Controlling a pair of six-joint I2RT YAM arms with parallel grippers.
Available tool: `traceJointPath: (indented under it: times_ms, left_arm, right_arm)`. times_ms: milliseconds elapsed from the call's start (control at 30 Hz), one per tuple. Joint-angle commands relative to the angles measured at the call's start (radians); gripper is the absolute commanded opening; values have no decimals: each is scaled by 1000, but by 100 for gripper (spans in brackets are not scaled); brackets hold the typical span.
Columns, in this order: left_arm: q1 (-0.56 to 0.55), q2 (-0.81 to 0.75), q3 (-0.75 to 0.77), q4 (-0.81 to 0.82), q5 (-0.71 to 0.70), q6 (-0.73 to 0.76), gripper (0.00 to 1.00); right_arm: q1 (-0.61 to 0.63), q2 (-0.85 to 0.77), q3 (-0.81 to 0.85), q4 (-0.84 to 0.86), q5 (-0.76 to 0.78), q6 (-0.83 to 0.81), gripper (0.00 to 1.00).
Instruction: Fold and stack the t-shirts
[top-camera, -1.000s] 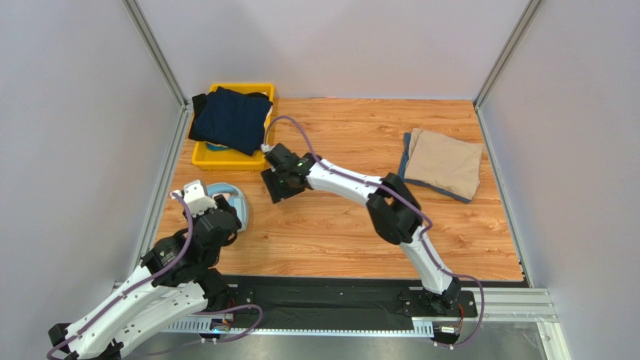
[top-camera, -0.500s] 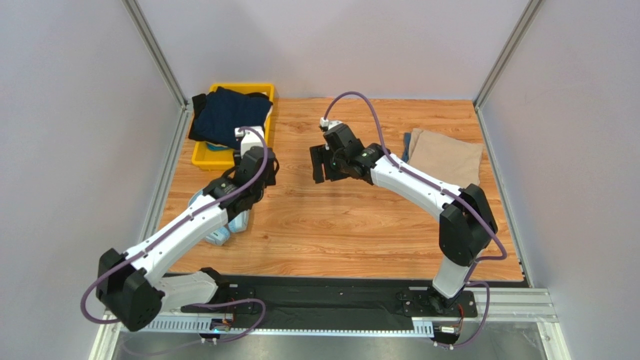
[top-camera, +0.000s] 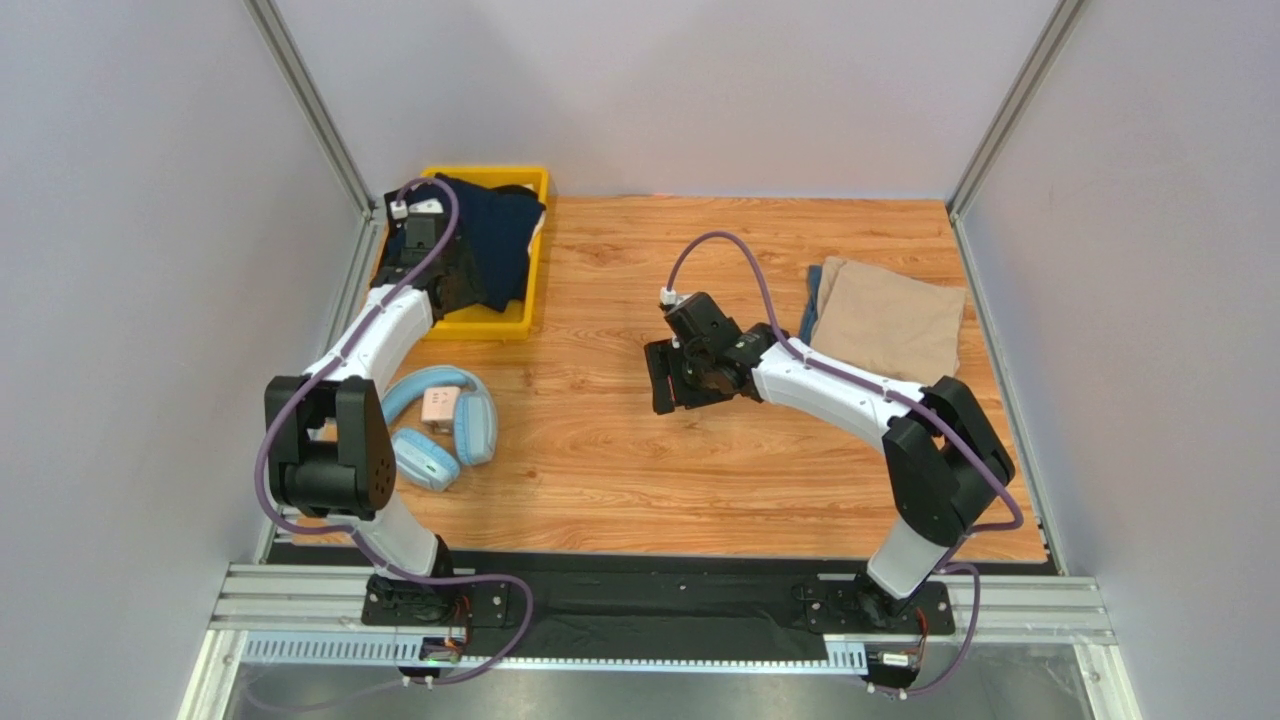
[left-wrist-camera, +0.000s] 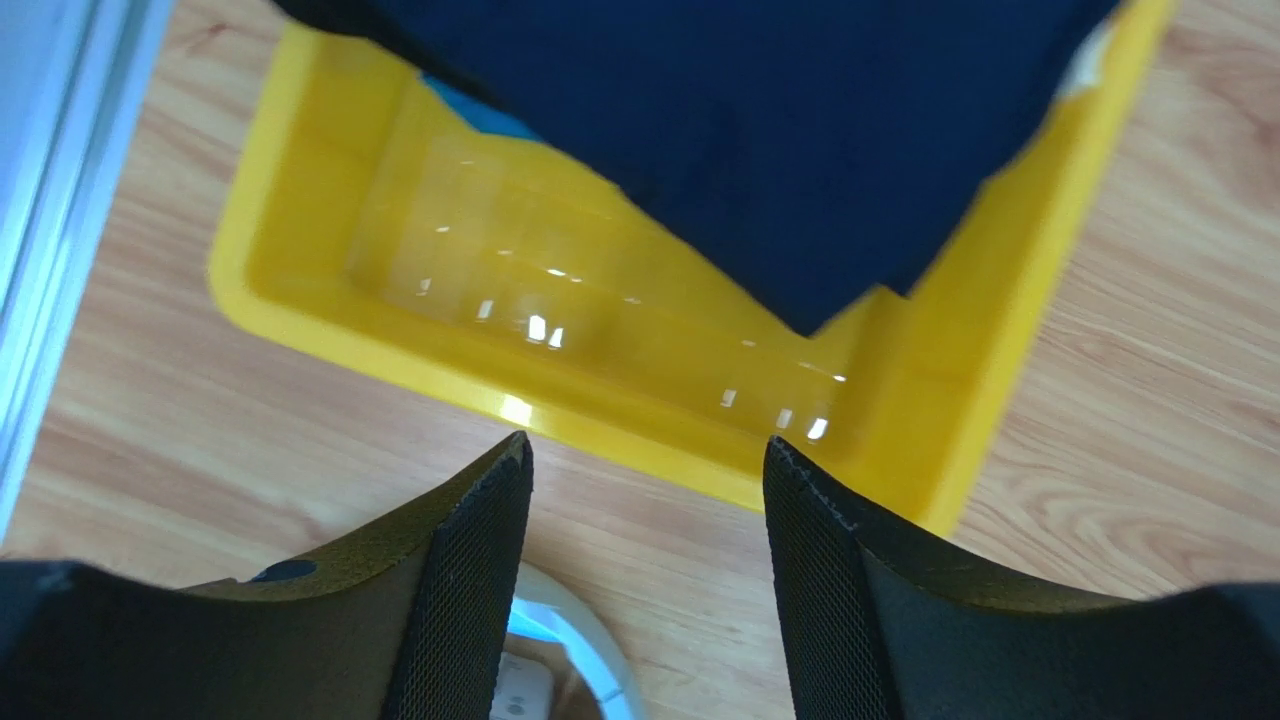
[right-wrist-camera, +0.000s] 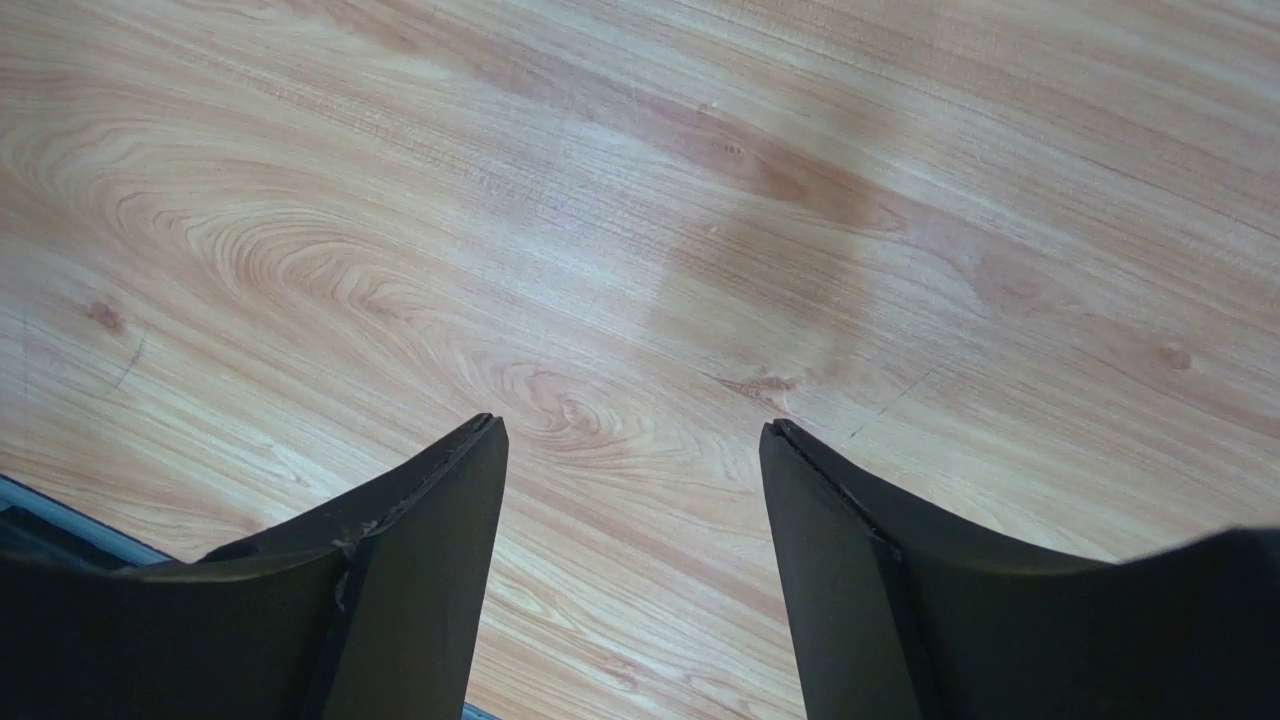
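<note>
A dark navy t-shirt (top-camera: 499, 233) lies bunched in the yellow bin (top-camera: 529, 258) at the back left, and it fills the top of the left wrist view (left-wrist-camera: 781, 135). My left gripper (top-camera: 439, 267) reaches over the bin's left part beside that shirt. Its jaws (left-wrist-camera: 646, 450) stand open with nothing between them. A folded tan t-shirt (top-camera: 894, 323) rests at the back right on a bluish folded one whose edge (top-camera: 813, 318) shows. My right gripper (top-camera: 676, 378) hovers open over bare wood mid-table (right-wrist-camera: 631, 428), left of the tan shirt.
Light blue headphones (top-camera: 436, 423) lie on the wood at the left, below the bin; a piece of them (left-wrist-camera: 568, 660) shows between my left fingers. Grey walls and metal rails (top-camera: 338, 338) bound the table on three sides.
The left arm swung from beside the headphones up to the bin, uncovering the headphones. The right gripper pulled back from near the bin to mid-table.
</note>
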Motion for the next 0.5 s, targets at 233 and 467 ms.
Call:
traceJointPath:
  times_ms: [233, 467]
  left_arm:
    - [125, 83, 65, 73, 151, 4, 66]
    - [152, 179, 146, 56, 136, 4, 66]
  right_arm:
    - [-4, -45, 28, 25, -41, -18, 66]
    - [-15, -59, -23, 16, -24, -25, 66]
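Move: The left hand is high over the yellow crate's near part. The navy t-shirt's middle lies about 8 cm ahead, level left-right, and 8 cm below; the crate's middle is some 7 cm ahead and 10 cm down. Behind this hand, in line with it, the small pale box lies about 17 cm back and the blue headphones around it about 19 cm, both 12 cm lower. From the right hand, the t-shirt lies roughly 24 cm ahead, 30 cm left, slightly lower. Bring the open left gripper leftward about 4 cm and some 3 cm down, in over the crate towards the navy t-shirt; go left and sink first, then push forward about 3 cm as well while still descending. Keep the fingers open and their forward-down slant nearly unchanged, coming in above the cloth without gripping it. ##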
